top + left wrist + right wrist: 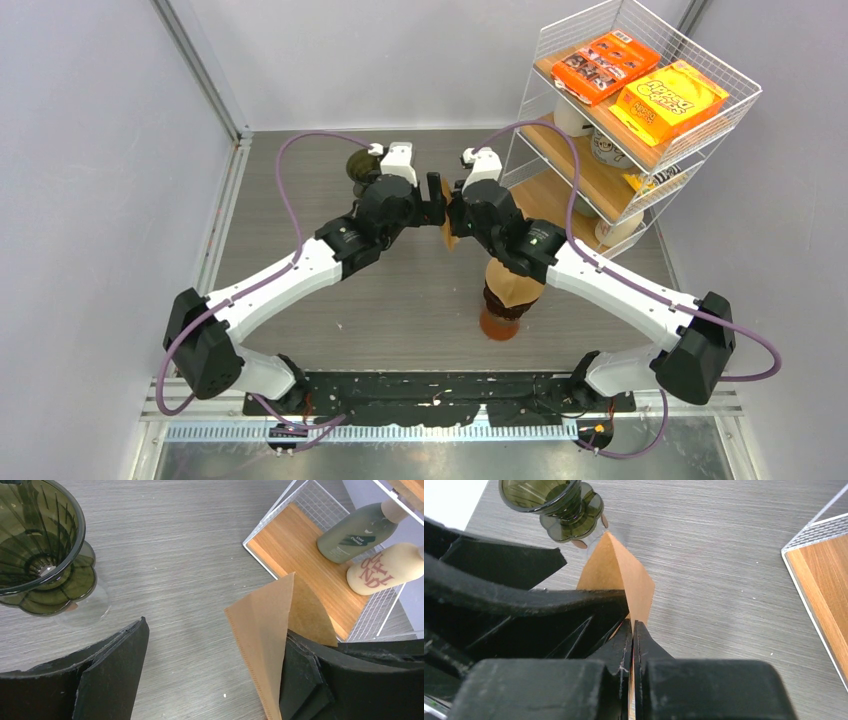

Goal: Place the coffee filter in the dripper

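Observation:
A brown paper coffee filter (pixel 616 572) stands on edge above the table, and my right gripper (pixel 633 625) is shut on its lower edge. In the left wrist view the filter (pixel 265 635) lies against the inner face of the right finger, while my left gripper (pixel 216 630) is open wide around it. The dark green glass dripper (pixel 35 540) stands upright and empty to the left of the filter. From above, both grippers meet mid-table at the filter (pixel 449 235), with the dripper (pixel 357 165) behind the left wrist.
A white wire rack (pixel 640 110) with wooden shelves stands at the back right, holding orange boxes, a green bottle (pixel 357 535) and a cream bottle (pixel 387 570). A stack of brown filters on an orange stand (pixel 510 290) sits under the right arm.

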Controlling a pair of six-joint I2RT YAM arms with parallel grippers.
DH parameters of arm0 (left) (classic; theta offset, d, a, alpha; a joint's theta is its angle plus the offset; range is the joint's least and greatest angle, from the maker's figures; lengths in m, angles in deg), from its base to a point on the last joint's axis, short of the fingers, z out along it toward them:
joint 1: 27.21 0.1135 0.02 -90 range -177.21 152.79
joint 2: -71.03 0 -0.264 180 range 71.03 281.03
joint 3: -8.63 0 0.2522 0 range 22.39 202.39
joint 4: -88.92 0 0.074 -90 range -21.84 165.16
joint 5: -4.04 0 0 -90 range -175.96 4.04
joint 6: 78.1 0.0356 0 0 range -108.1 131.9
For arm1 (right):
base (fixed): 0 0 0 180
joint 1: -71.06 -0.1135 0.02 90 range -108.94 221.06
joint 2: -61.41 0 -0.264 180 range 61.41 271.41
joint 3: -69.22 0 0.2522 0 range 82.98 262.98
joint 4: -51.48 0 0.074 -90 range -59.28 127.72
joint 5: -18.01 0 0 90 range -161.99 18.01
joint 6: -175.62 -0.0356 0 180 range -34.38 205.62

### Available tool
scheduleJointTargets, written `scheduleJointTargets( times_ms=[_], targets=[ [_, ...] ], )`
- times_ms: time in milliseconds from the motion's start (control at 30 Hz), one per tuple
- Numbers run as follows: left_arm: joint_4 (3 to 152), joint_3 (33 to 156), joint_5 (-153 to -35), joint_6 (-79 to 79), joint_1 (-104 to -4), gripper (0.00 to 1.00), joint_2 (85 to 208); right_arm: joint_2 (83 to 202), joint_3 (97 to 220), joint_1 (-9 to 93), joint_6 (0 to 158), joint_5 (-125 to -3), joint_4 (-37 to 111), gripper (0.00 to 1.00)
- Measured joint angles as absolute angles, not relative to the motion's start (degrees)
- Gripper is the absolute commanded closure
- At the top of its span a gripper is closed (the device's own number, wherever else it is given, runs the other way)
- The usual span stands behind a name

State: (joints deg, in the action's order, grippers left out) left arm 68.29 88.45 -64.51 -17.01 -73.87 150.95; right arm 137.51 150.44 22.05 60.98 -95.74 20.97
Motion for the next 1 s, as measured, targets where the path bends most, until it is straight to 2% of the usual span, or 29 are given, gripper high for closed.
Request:
scheduleJointTargets(
  times_ms=[133,367,600,833,1000],
  targets=[
    [66.0,91.2,-65.0,-16.4,-73.9,0.26,152.3,137.5,150.2,21.9,64.3,-93.5,21.6,0.95],
    [63.6,93.8,-67.2,-16.6,-73.9,0.42,154.0,136.5,147.8,21.4,67.6,-92.6,24.3,0.95],
    [61.4,95.6,-69.0,-17.8,-73.9,0.69,155.5,135.8,147.3,21.2,69.1,-92.4,25.5,0.95],
    [59.0,95.9,-69.6,-17.7,-74.4,0.84,155.5,135.8,147.3,20.8,69.5,-96.2,26.1,0.95],
    [56.4,96.0,-68.5,-17.6,-74.5,0.90,155.5,135.8,147.4,20.8,69.9,-99.5,24.8,0.95]
  ],
)
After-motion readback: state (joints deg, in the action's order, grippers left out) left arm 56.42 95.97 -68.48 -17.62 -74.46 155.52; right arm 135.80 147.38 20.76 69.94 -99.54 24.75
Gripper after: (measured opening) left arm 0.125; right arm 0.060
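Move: Between the two hands, the coffee filter stands edge-on about 5 cm to the left hand's right and 2 cm nearer the base, roughly at its height. The right hand already holds it, its middle about 1 cm left of that hand's pads. From the left hand, the olive dripper on the glass is about 11 cm ahead, 11 cm left and 12 cm lower; the brown dripper is some 14 cm back, 14 cm right and 12 cm lower. Closing from nearly wide open to almost shut, the left fingers, one of them already inside the filter's fold, pinch its near layer; the hand goes about 2 cm right towards the filter, then eases back and down by some 2 cm, tipping slightly down. The right hand keeps its pinch, shifting about 1 cm left, then right again. ##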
